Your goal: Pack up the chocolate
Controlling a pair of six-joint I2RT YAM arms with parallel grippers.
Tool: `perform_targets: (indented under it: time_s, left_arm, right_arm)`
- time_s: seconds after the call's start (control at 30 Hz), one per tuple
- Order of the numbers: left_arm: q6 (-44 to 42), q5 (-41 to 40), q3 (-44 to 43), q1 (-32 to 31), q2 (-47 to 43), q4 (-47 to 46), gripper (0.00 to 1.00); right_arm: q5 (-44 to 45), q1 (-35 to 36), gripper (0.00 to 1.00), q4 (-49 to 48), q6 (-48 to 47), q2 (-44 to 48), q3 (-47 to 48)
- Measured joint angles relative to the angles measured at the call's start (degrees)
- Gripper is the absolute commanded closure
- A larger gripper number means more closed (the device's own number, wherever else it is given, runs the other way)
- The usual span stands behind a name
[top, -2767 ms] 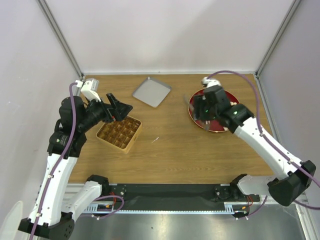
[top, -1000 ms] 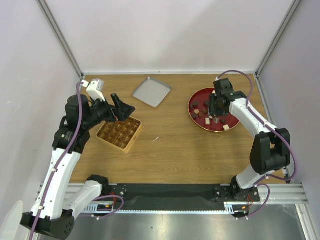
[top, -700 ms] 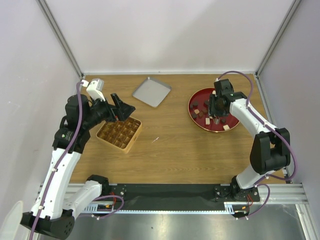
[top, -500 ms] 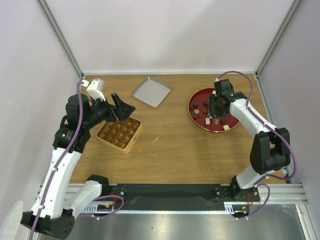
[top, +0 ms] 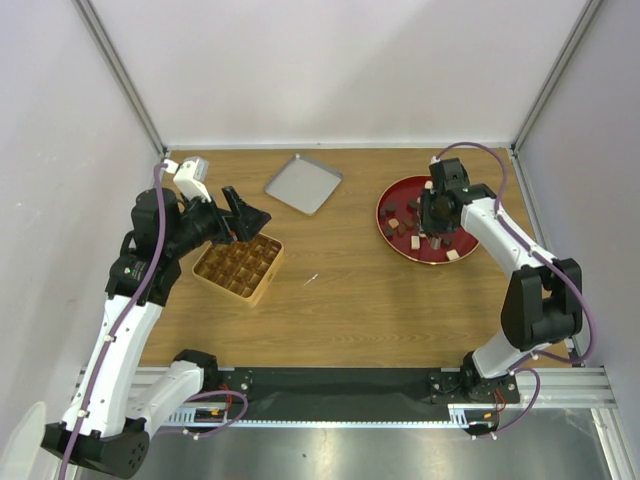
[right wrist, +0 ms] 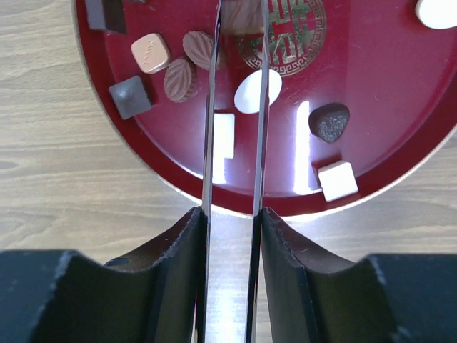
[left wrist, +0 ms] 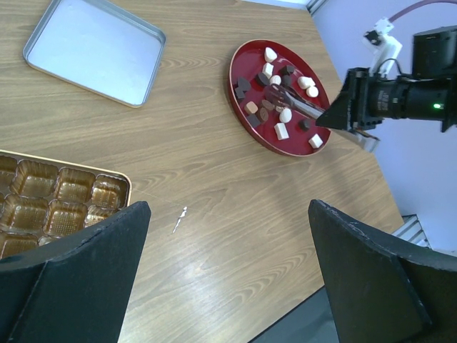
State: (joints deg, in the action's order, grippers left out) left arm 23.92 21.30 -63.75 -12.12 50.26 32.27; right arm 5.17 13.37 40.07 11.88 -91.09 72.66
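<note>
The chocolate lies as several brown, tan and white pieces on a red plate at the right. My right gripper hovers over the plate, shut on thin metal tongs. In the right wrist view my right gripper presses the two blades, and a brown piece sits between the tong tips on the plate. A white oval piece lies partly under one blade. My left gripper hangs open and empty over the tan grid box.
A grey metal lid lies at the back centre. A small white scrap is on the wood between box and plate. The left wrist view shows the box corner, lid and plate.
My right arm has folded in and its gripper has moved a little to the right over the plate since the oldest frame. In the last second it only shifted slightly. The left arm holds still.
</note>
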Motion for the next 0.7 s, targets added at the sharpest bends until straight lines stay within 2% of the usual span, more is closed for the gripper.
perform_targets:
  time_s: [0.23,0.4,0.53,0.7]
  left_arm:
    - [-0.39,-0.26,-0.52,0.00,-0.02,0.90,0.00]
    - [-1.03,-3.39,-2.78,0.00,-0.02,2.82,0.00]
    - [-1.01,-7.56,-6.03,0.24,0.48,5.14,0.00]
    - [0.17,-9.31,-9.20,4.28,2.54,7.23,0.00]
  right_arm:
    - [-0.04,0.94,0.62,3.15,0.09,5.51,1.29]
    - [0.66,5.70,0.63,4.68,0.22,8.57,3.02]
    - [2.40,16.48,0.63,4.94,1.27,9.86,4.52]
    - [2.36,32.24,0.63,0.70,2.71,9.90,5.46]
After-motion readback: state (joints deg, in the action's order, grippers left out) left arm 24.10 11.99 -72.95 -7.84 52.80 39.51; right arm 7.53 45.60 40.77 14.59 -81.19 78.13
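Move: The chocolate box, where the right hand is taking its tong-held brown chocolate, lies about 47 cm to its left, some 7 cm nearer the base and 9 cm below. The middle of the red plate is only about 5 cm ahead of the right hand and 3 cm to its right. Along the way, the grey tray stands 30 cm left and 16 cm farther out, and a small white sliver 28 cm left and 10 cm back. From the left hand, the box is some 10 cm left, 3 cm ahead and 29 cm below. Up first, then sweeping fast to its left and drawing back, the right arm carries the tongs off the plate towards the chocolate box, about 18 cm across and 10 cm up. It keeps its hold while the wrist swings nearly 30 degrees counter-clockwise and the tongs tilt up a little. The empty, open left hand shifts about 5 cm left and slightly up. ##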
